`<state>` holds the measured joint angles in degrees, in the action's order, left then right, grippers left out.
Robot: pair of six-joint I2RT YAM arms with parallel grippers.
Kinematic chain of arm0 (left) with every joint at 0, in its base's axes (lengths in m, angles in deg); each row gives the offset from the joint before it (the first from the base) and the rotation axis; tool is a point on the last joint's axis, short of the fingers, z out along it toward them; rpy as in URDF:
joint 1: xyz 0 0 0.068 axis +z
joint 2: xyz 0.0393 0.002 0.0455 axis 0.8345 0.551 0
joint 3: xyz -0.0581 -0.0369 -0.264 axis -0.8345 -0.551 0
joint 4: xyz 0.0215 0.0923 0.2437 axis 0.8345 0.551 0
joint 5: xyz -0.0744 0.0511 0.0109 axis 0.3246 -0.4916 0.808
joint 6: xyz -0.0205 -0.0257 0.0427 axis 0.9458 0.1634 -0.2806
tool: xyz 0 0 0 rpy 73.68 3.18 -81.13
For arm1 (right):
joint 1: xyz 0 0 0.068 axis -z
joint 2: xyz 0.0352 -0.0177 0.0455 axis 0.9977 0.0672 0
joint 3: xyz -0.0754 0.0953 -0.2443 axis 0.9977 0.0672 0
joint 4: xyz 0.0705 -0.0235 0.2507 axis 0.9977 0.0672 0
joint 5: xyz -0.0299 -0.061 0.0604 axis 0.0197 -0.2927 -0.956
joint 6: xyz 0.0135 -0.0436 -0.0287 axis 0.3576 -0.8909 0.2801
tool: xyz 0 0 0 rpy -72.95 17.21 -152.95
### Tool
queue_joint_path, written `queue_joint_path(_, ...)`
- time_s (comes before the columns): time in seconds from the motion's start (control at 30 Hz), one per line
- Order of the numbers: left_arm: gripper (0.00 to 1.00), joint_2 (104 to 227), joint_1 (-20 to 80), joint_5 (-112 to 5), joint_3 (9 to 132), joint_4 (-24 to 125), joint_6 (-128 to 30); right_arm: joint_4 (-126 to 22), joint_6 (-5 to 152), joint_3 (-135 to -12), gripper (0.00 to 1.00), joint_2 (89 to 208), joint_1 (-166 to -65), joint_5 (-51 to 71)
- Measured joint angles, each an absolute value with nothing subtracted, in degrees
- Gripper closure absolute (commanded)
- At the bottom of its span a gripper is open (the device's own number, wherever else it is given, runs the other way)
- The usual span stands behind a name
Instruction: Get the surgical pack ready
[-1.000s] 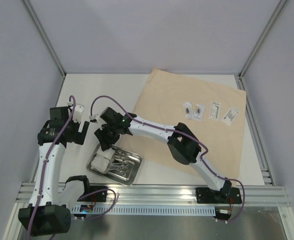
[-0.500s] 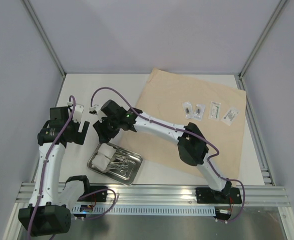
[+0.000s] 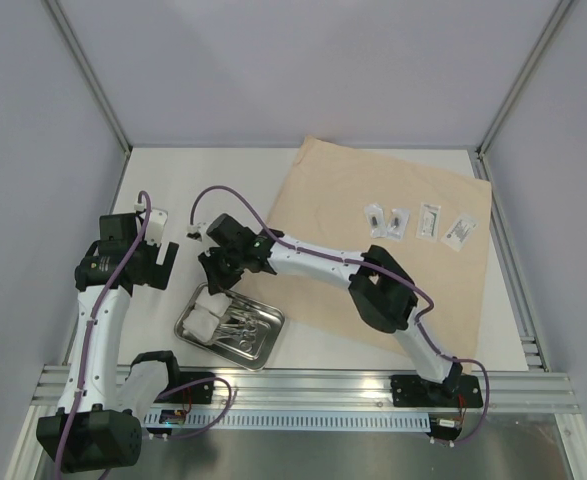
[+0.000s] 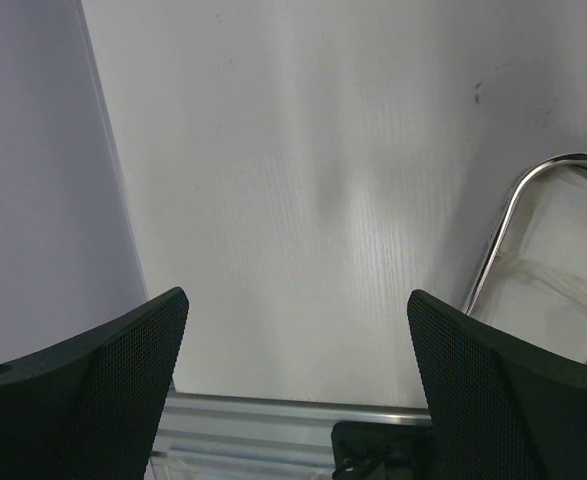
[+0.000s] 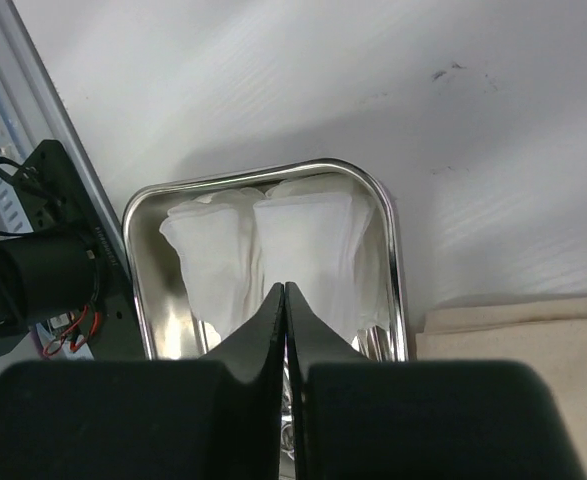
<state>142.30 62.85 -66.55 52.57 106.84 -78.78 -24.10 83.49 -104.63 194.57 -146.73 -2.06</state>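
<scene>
The steel tray sits near the table's front left and holds white gauze pads and steel clamps. My right gripper hovers just behind the tray. In the right wrist view its fingertips are pressed together with nothing between them, above the gauze pads in the tray. The tan wrap sheet covers the right half of the table, with several clear packets on it. My left gripper is left of the tray, open and empty; the tray's rim shows at its right.
Grey enclosure walls surround the table. An aluminium rail runs along the front edge. The wrap's near corner lies just beside the tray. Bare white table lies under the left gripper.
My right gripper lifted back from the tray, then came forward a little and went from open to shut with nothing in it. The gauze pads stay in the tray. The left arm has not moved.
</scene>
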Motion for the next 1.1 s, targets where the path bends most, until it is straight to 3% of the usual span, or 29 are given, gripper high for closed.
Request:
queue_joint_path(0.5,0.00,142.3,62.8,-66.5,52.6,106.8,-78.8,-23.6,84.1,-106.5,0.99,200.4,-146.8,-2.2)
queue_joint_path(0.6,0.00,142.3,62.8,-66.3,52.6,106.8,-78.8,-23.3,84.0,-107.8,0.94,200.0,-146.6,-2.3)
queue_joint_path(0.87,0.00,142.8,62.8,-64.7,52.6,107.1,-79.3,-23.5,84.0,-105.6,0.66,188.4,-143.2,-2.5)
queue_joint_path(0.97,0.00,142.9,62.9,-63.5,52.8,107.8,-79.8,-24.8,84.1,-99.5,0.53,177.9,-138.2,-0.9)
queue_joint_path(1.1,0.00,143.5,62.9,-61.9,53.9,108.6,-80.2,-24.4,84.4,-91.7,0.52,165.2,-124.8,3.5)
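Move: The farther gauze stack lies in the tray almost directly under the right hand's shut fingers, level fore and aft, a centimetre or so left and about 5 cm below. The nearer gauze stack is roughly 5 cm back and 4 cm left; the clamps lie some 7 cm back and 7 cm right, and the nearest bagged item about 18 cm ahead and 38 cm right. From the left hand, the farther gauze stack is about 16 cm right, 1 cm back and 13 cm below. With its fingers shut, the right hand sinks about 5 cm straight down over the farther gauze stack in the tray, apparently to press it flat with the fingertips, then turns back upward. It climbs some 20 cm out of the tray, ever faster, swinging right and forward over the cloth towards the bagged items, while the fingers open to about half and the wrist turns some 25 degrees clockwise. ##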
